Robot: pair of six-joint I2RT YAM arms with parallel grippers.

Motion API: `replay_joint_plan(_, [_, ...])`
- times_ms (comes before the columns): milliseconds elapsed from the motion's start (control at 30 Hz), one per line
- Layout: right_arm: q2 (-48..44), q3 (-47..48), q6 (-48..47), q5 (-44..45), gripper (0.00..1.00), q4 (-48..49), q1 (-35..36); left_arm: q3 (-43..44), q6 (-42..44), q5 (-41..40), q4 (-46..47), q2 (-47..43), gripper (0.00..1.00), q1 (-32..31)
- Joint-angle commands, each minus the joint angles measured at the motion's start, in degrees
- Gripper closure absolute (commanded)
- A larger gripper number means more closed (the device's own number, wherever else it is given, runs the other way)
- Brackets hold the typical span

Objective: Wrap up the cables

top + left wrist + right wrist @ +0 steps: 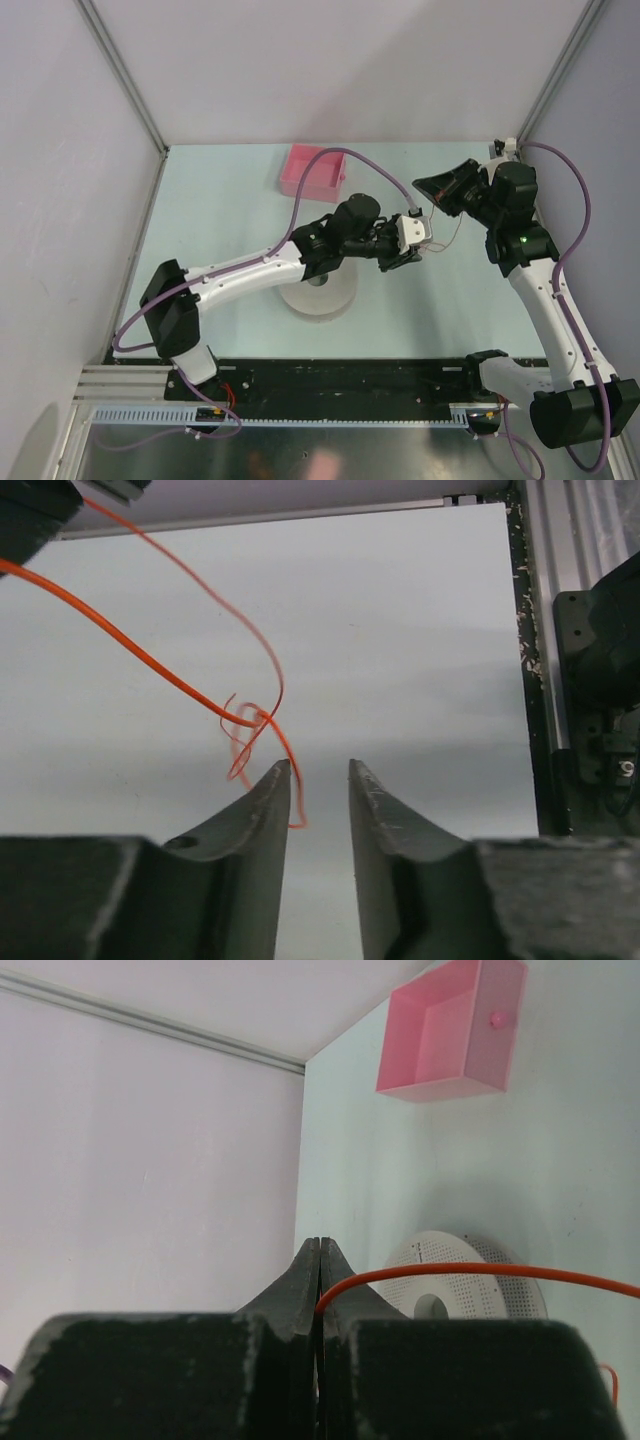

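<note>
The cables are one hair-thin orange wire [258,718]. In the left wrist view it runs in from the upper left, tangles into small loops and hangs against the inner side of the left fingertip. My left gripper [320,765] is open, with a narrow gap between its jaws and nothing clamped. My right gripper [319,1240] is shut on the wire [441,1269], which leaves its jaws and arcs off to the right. From above, the left gripper [428,243] sits just below the right gripper [420,185], and the wire [452,232] droops faintly between them.
A white perforated disc [318,295] lies on the table under the left forearm and also shows in the right wrist view [470,1280]. A pink open box [312,170] stands at the back. Walls close the left, back and right sides.
</note>
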Motion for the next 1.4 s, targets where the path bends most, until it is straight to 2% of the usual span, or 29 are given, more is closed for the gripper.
replay_joint_plan(0, [-0.43, 0.34, 0.49, 0.41, 1.0, 0.57, -0.14, 3.42, 0.01, -0.37, 4.38, 0.96, 0.69, -0.24])
replay_joint_plan(167, [-0.55, 0.34, 0.88, -0.29, 1.0, 0.47, -0.35, 3.97, -0.21, -1.14, 4.49, 2.28, 0.69, -0.18])
replay_joint_plan(200, [-0.56, 0.3, 1.03, -0.37, 1.0, 0.36, -0.34, 3.94, -0.21, -1.04, 4.49, 2.36, 0.72, -0.16])
replay_joint_plan(300, [-0.39, 0.28, 0.34, -0.35, 1.0, 0.41, -0.49, 3.27, -0.09, -0.59, 4.49, 1.59, 0.94, -0.15])
replay_joint_plan(367, [0.09, 0.33, -1.47, -0.4, 1.0, 0.26, -1.36, 2.17, 0.4, 0.19, 4.51, -0.45, 0.99, -0.17])
replay_joint_plan(467, [1.81, 0.32, -7.37, -0.54, 1.0, -1.74, -4.57, 0.03, 0.43, 3.13, 4.49, -5.46, 1.0, 0.13])
replay_joint_plan(567, [4.94, -0.38, -16.28, 2.23, 1.0, -4.3, -7.16, -1.12, -3.45, 8.56, 4.53, -10.48, 1.0, 1.82])
replay_joint_plan(733, [10.39, -7.49, -23.69, 2.04, 1.0, -0.1, -13.11, -1.98, -10.92, 13.33, 6.38, -16.33, 1.0, 5.96])
replay_joint_plan(833, [12.69, -9.99, -28.16, 2.26, 1.0, 1.71, -14.15, -2.2, -17.63, 15.29, 9.63, -17.87, 1.0, 9.66])
replay_joint_plan(900, [14.28, -10.61, -31.62, -0.67, 0.99, 2.36, -14.44, -1.77, -20.42, 15.85, 10.48, -18.19, 1.0, 11.35])
replay_joint_plan(933, [15.07, -10.54, -33.37, -3.68, 0.91, 2.05, -14.51, -1.57, -21.3, 16.29, 10.78, -18.24, 1.0, 11.93])
replay_joint_plan(1067, [14.27, -10.06, -40.28, -18.14, 0.4, -1.71, -15.27, -0.9, -25.71, 17.53, 12.26, -17.59, 1.0, 13.47])
replay_joint_plan(1133, [11.12, -10.01, -43.42, -23.5, 0.22, -2.95, -15.98, -1.21, -28.24, 16.9, 13.46, -17.39, 1.0, 13.91])
replay_joint_plan(1167, [9.01, -9.97, -44.81, -25.42, 0.15, -3.42, -16.28, -1.42, -29.12, 16.54, 13.94, -17.32, 1.0, 14.0])
replay_joint_plan(1233, [4.84, -9.92, -47.43, -28.58, 0.09, -4.21, -16.52, -1.84, -31.1, 15.46, 14.83, -17.15, 1.0, 14.29])
replay_joint_plan(1367, [-1.3, -9.97, -50.18, -31.04, 0.05, -1.13, -13.8, -2.99, -36.01, 15.68, 17.8, -16.53, 1.0, 14.72])
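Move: The left hand's partly open fingers are right at the hanging cable, its middle roughly 2 cm to their right and 1 cm ahead; the spool is about 21 cm to that hand's left, level ahead, 21 cm below. The right hand still pinches the cable up high; the bare table it heads for is some 10 cm right, 3 cm ahead, 33 cm below. From the right hand, the spool lies 12 cm back, 20 cm left; the pink box 12 cm ahead, 20 cm left. Left pinches the cable, rises about 16 cm leftward; right sinks some 20 cm rightward, opens, then rises. ##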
